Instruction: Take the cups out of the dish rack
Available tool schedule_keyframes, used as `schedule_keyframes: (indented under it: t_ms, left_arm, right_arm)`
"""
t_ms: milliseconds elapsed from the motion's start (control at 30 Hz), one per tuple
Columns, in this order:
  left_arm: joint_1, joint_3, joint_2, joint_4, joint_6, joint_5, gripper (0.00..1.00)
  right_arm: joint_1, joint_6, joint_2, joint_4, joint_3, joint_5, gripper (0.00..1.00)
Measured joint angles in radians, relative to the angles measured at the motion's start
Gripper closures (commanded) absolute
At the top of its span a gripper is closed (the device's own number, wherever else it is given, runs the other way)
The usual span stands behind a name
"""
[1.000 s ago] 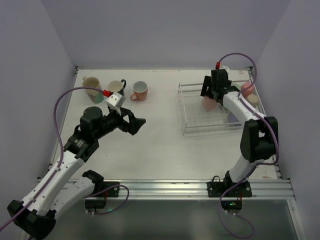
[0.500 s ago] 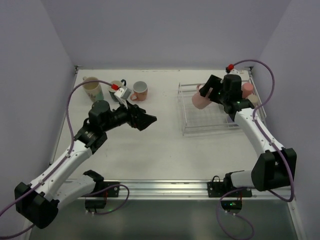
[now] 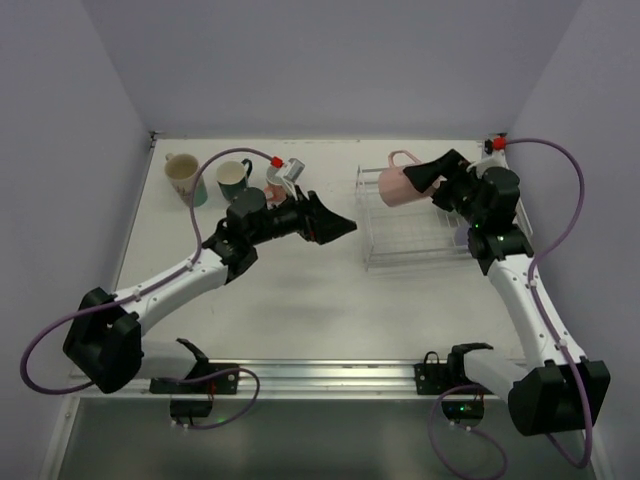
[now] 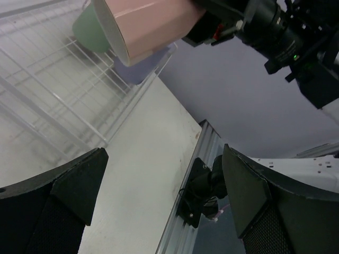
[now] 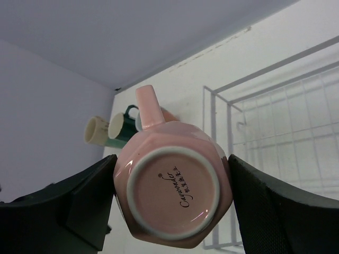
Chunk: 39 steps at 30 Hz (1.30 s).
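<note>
My right gripper (image 3: 415, 180) is shut on a pink mug (image 3: 391, 187), held on its side above the left end of the dish rack (image 3: 410, 242). In the right wrist view the pink mug's (image 5: 172, 190) base faces the camera, with a finger on each side. My left gripper (image 3: 335, 228) is open and empty, reaching toward the rack just left of it. From the left wrist view the pink mug (image 4: 143, 26) hangs over the rack (image 4: 53, 100), where a mint green cup (image 4: 86, 30) and a lavender cup (image 4: 142, 70) sit.
A cream cup (image 3: 182, 172) and a dark green mug (image 3: 233, 180) stand at the table's back left. A salmon cup (image 3: 275, 190) beside them is mostly hidden by my left arm. The table's front rail (image 4: 183, 211) runs below my left fingers.
The right gripper has lifted the pink mug out of the rack and carried it up and left. The left arm has swung right toward the rack, its jaws staying open.
</note>
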Motion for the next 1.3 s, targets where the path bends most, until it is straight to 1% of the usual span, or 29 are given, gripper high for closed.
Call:
schedule_keyframes:
  t_ms: [133,300,433,567,600,733,800,833,900,967,1033,1133,1167,1233,1267,1300]
  left_arm:
    - [-0.019,0.061,0.085,0.078,-0.042,-0.011,0.04]
    - [-0.031,0.133,0.177,0.143,-0.074,-0.025,0.04]
    - [-0.032,0.146,0.227,0.196,-0.102,-0.026,0.05]
    - [-0.036,0.146,0.265,0.246,-0.142,-0.019,0.09]
    - [-0.038,0.147,0.273,0.259,-0.151,-0.017,0.12]
    - [-0.048,0.148,0.292,0.304,-0.185,0.0,0.2]
    - [-0.052,0.149,0.294,0.322,-0.202,0.009,0.26]
    - [-0.054,0.151,0.294,0.33,-0.206,0.012,0.27]
    - [-0.057,0.152,0.294,0.348,-0.214,0.015,0.35]
    - [-0.06,0.153,0.293,0.36,-0.218,0.019,0.4]
    - [-0.063,0.153,0.294,0.367,-0.221,0.021,0.42]
    - [-0.068,0.155,0.294,0.377,-0.233,0.028,0.51]
    - [-0.07,0.156,0.294,0.382,-0.237,0.03,0.56]
    - [-0.07,0.156,0.299,0.393,-0.242,0.031,0.62]
    - [-0.07,0.156,0.304,0.403,-0.248,0.031,0.72]
    - [-0.07,0.156,0.309,0.414,-0.259,0.031,0.77]
  right_arm:
    - [0.001,0.072,-0.061,0.086,-0.077,-0.088,0.71]
    - [0.001,0.148,-0.097,0.166,-0.138,-0.178,0.71]
    - [0.001,0.192,-0.115,0.229,-0.172,-0.234,0.7]
    - [0.001,0.225,-0.114,0.283,-0.19,-0.281,0.7]
    - [0.001,0.23,-0.114,0.294,-0.193,-0.288,0.7]
    - [0.001,0.248,-0.105,0.332,-0.202,-0.315,0.7]
    - [0.001,0.253,-0.1,0.349,-0.206,-0.323,0.7]
    - [0.001,0.254,-0.099,0.352,-0.209,-0.325,0.7]
    - [0.001,0.256,-0.099,0.356,-0.216,-0.329,0.7]
    - [0.001,0.256,-0.099,0.356,-0.221,-0.33,0.7]
    - [0.001,0.257,-0.098,0.359,-0.224,-0.329,0.7]
    - [0.001,0.263,-0.097,0.371,-0.229,-0.334,0.7]
    - [0.001,0.27,-0.093,0.382,-0.232,-0.338,0.7]
    - [0.0,0.291,-0.084,0.411,-0.235,-0.352,0.7]
    - [-0.001,0.298,-0.078,0.427,-0.235,-0.356,0.7]
    - [-0.001,0.308,-0.072,0.446,-0.238,-0.359,0.7]
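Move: The pink cup, already clamped in my right hand, is about 14 cm to the right of my left hand, 10 cm farther out and some 2 cm higher. From my right hand, the open left gripper it is bound for lies roughly 18 cm left and 11 cm back, about level. The dish rack's middle is some 12 cm out and 12 cm right of my right hand, 24 cm below; the green cup sits about 15 cm out, 17 cm right and 22 cm below. I bring both hands together for a handover: my right hand keeps its grip and draws the pink cup back and left about 5 cm each way, swinging its rim counter-clockwise, then nearly holds. My left hand goes right about 7 cm and rises, first forward, then easing back a little, rolling slightly, and closes its wide-open fingers most of the way at the cup's rim, beginning to pinch it. ##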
